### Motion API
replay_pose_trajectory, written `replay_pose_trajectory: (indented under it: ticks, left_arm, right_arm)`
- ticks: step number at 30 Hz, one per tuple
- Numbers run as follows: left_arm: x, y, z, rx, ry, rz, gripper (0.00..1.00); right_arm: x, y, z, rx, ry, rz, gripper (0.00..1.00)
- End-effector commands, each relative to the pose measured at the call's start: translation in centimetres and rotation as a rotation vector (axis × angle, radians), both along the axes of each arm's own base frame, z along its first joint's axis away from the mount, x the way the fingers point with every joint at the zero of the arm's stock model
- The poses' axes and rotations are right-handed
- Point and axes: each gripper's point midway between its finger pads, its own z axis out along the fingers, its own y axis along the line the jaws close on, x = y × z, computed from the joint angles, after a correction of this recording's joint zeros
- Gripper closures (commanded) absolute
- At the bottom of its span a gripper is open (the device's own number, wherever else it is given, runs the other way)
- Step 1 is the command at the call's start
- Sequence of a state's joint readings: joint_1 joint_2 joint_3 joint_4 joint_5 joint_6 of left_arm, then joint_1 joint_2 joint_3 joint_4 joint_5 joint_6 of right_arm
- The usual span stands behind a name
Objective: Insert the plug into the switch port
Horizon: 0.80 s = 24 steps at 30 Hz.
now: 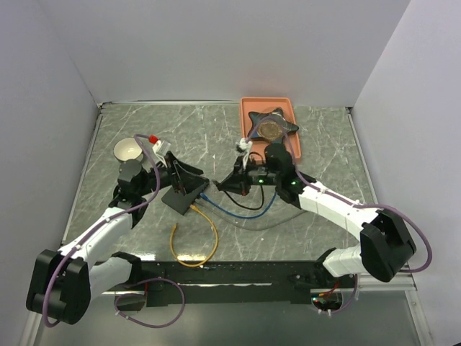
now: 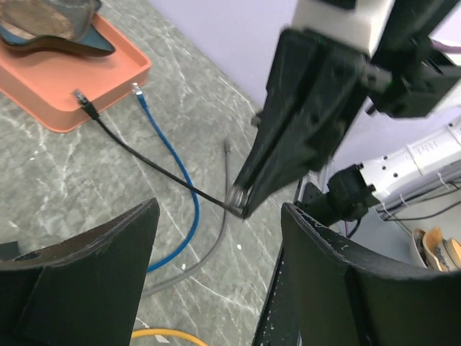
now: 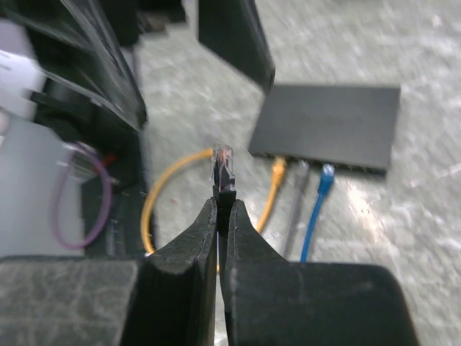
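Observation:
The plug (image 3: 222, 164), clear-tipped with a black boot, is pinched nearly level in my shut right gripper (image 3: 223, 205), a short way off the switch (image 3: 328, 126). The switch port (image 3: 360, 167) belongs to the row of sockets along the box's near edge. Yellow, grey and blue cables (image 3: 325, 176) sit in sockets to its left. From above, my right gripper (image 1: 220, 185) hovers just right of the switch (image 1: 181, 198), and my left gripper (image 1: 184, 176) hangs over the box's far end. My left gripper (image 2: 220, 216) is open with nothing held between its fingers.
An orange tray (image 1: 287, 104) holding a dark star-shaped object stands at the back right. A white cup (image 1: 130, 149) sits at the back left. A yellow cable loop (image 1: 194, 238) lies near the front. Loose blue, grey and black cable ends (image 2: 140, 97) trail toward the tray (image 2: 65, 94).

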<state>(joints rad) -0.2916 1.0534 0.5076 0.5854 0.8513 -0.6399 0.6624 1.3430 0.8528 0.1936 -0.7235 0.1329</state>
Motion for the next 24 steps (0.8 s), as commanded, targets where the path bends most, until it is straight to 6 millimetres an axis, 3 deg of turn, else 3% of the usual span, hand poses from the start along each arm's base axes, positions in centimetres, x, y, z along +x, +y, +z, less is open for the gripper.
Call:
replay_pose_trajectory:
  ticks: [1,9,16,24]
  left_arm:
    - [-1.0,-0.8,3.5,-0.041,-0.147,-0.072,0.26]
    - [-3.3,-1.7,5.6,-0.093,-0.237,-0.143,0.25]
    - [-5.3,-2.9,6.7,-0.08,-0.28,-0.221,0.25]
    - [-5.7,-4.0,7.5,-0.071,-0.284,-0.24,0.3]
  right_arm:
    - [-2.6,-0.8,5.4,0.189,-0.036,0.185,1.0]
    - [-6.2,-1.6,7.7,0.273,-0.014,0.419,1.0]
    - [-6.3,-1.7,7.9,0.281,-0.001,0.431,1.0]
    - [-5.9,-1.7,7.8,0.281,0.014,0.419,1.0]
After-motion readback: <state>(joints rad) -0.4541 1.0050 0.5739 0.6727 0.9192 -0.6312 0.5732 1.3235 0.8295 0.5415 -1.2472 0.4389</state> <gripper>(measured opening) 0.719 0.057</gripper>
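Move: The black plug, held in the right fingers, is about 6 cm to the left hand's right, 1 cm nearer the base and 2 cm lower. From the right hand, the open left gripper is roughly 8 cm to the left, 2 cm farther out and 3 cm higher; the switch lies some 13 cm left, 6 cm ahead and 19 cm below, with its blue plug 7 cm left and 5 cm ahead, on the same level as the switch. Raise the black plug with the right gripper while drawing it back, about 6 cm each way, swinging the fingers some 25 degrees counter-clockwise and tipping them up towards level. Bring the open left gripper up, back and rightward alongside, turning it slightly clockwise, so its fingertips close in on the plug; don't shut the left fingers yet, and keep the right hand's grip. ##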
